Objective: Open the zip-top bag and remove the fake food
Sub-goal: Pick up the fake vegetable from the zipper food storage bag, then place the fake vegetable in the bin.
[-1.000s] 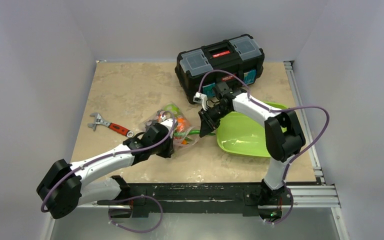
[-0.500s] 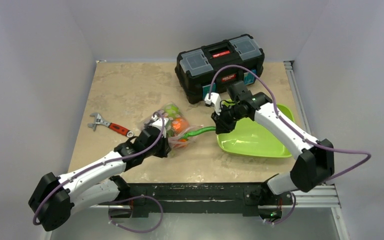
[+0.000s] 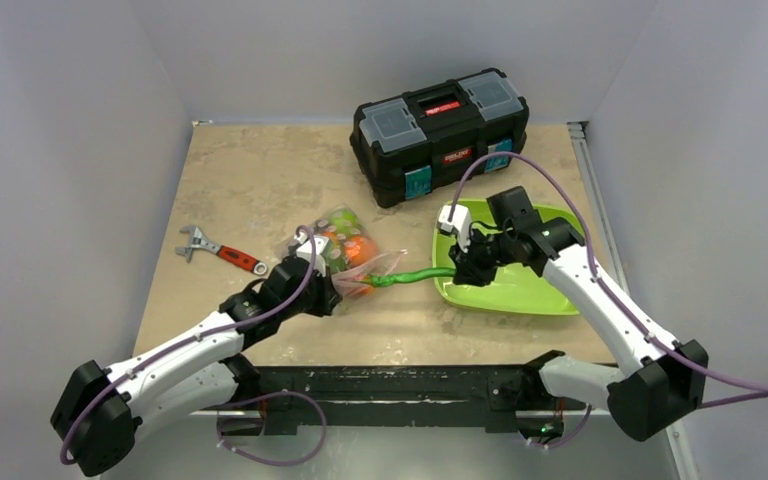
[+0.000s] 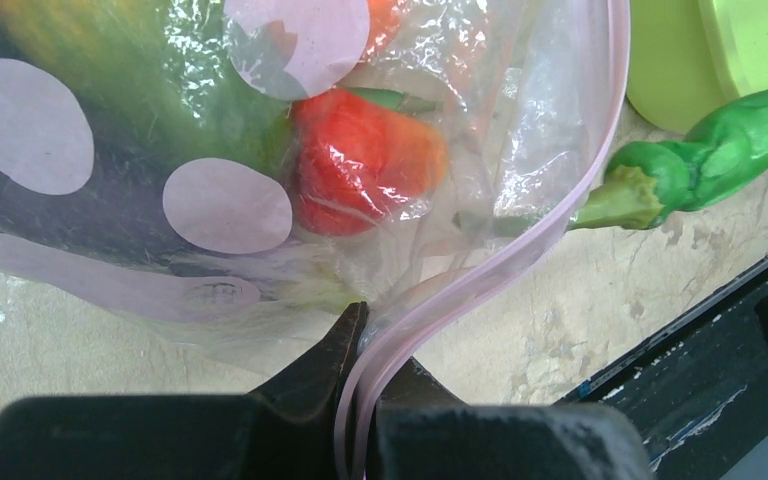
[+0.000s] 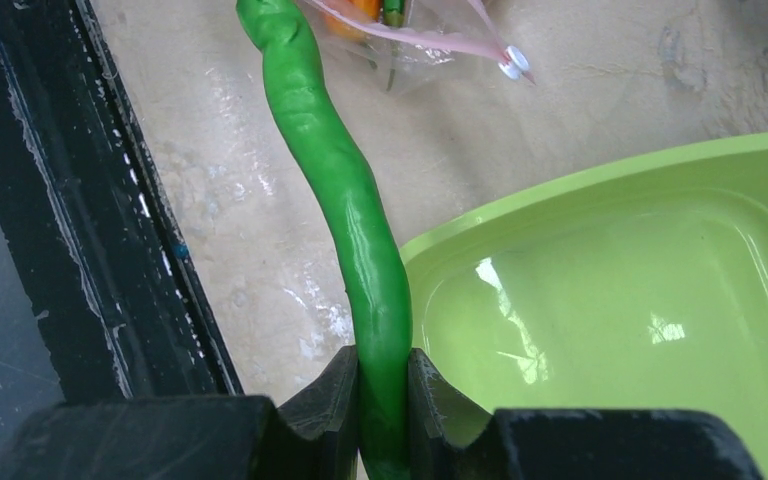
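The clear zip-top bag (image 3: 345,250) lies mid-table with fake food inside; the left wrist view shows a red pepper (image 4: 360,160) and its pink zip strip (image 4: 520,250). My left gripper (image 3: 328,295) is shut on the bag's zip edge (image 4: 365,400) at its near corner. My right gripper (image 3: 468,268) is shut on one end of a long green pepper (image 3: 415,275), held over the near-left rim of the green tray (image 3: 520,290). The green pepper stretches from the jaws toward the bag mouth, its far end still inside it (image 4: 700,170).
A black toolbox (image 3: 440,120) stands at the back behind the tray. A red-handled wrench (image 3: 218,252) lies at the left of the table. The black frame rail (image 3: 410,380) runs along the near edge.
My right gripper has moved right and nearer, pulling the green pepper out of the bag toward the tray. My left gripper has stayed shut on the bag's edge.
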### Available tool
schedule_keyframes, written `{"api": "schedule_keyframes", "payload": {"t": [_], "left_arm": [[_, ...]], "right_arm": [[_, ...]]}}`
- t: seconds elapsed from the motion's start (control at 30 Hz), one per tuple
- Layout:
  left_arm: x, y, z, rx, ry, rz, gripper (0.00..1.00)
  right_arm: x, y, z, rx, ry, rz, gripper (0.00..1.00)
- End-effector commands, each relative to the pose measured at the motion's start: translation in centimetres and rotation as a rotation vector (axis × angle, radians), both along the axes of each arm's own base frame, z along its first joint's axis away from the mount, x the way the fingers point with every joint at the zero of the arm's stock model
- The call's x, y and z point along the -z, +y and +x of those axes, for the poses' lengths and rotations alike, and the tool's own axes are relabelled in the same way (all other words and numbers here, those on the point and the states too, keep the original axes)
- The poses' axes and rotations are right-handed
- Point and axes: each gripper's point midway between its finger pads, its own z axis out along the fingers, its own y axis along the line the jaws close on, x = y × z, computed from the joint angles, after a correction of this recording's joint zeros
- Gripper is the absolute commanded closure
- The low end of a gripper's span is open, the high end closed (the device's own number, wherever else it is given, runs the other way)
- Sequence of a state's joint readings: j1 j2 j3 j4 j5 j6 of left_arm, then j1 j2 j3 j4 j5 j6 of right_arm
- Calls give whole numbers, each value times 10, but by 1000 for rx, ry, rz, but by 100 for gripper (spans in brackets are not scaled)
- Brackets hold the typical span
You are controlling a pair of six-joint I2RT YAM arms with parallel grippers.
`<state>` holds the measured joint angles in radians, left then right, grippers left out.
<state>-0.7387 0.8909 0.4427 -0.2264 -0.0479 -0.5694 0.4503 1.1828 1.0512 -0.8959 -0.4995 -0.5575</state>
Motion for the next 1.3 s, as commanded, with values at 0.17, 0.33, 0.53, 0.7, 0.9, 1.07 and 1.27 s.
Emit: {"api": "schedule_keyframes", "payload": {"t": [0.17, 0.33, 0.53, 0.7, 0.9, 1.07, 1.27], "left_arm": [[-12, -4, 10, -42, -45, -85, 100], [-13, -3, 11, -44, -49, -89, 100], [-14, -2, 11, -43, -56, -90, 100], [-14, -2, 11, -39, -57, -89, 100], [-14, 0, 10, -35, -57, -85, 100], [-14, 0, 10, -29, -59, -86, 100], [-15, 0, 9, -22, -62, -92, 100]], "right_arm": [[-32, -15, -13, -53, -118, 63, 100], [-41, -23, -14, -61, -142, 56, 100], [-44, -38, -12, -33, -168, 38, 100], [-48, -50, -12, -17, -173, 36, 100], [-57, -71, -5, 27, -207, 19, 100], [-53, -94, -2, 59, -191, 3, 100], [-45, -118, 8, 121, -171, -8, 100]]}}
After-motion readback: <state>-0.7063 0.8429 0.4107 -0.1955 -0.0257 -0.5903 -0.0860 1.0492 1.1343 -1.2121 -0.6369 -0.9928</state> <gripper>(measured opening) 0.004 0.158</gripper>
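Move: The right hand holds the long green pepper by one end, its stalk reaching left into the bag's mouth. The green tray's middle is about 14 cm to this hand's right, 2 cm ahead and 12 cm below. The bag's middle is some 23 cm left, 4 cm ahead and 11 cm below. From the left hand, pinching the bag's rim, the tray is roughly 40 cm right, 6 cm ahead and 4 cm below. Keeping its pinch on the pepper's end, the right hand draws it away from the bag towards the robot's right, about 12 cm in all, slowly at first and then faster, out over the tray, rising some 4 cm. Its wrist tips up and turns clockwise by under 10 degrees each. The left hand stays put, still pinching the bag's rim. ##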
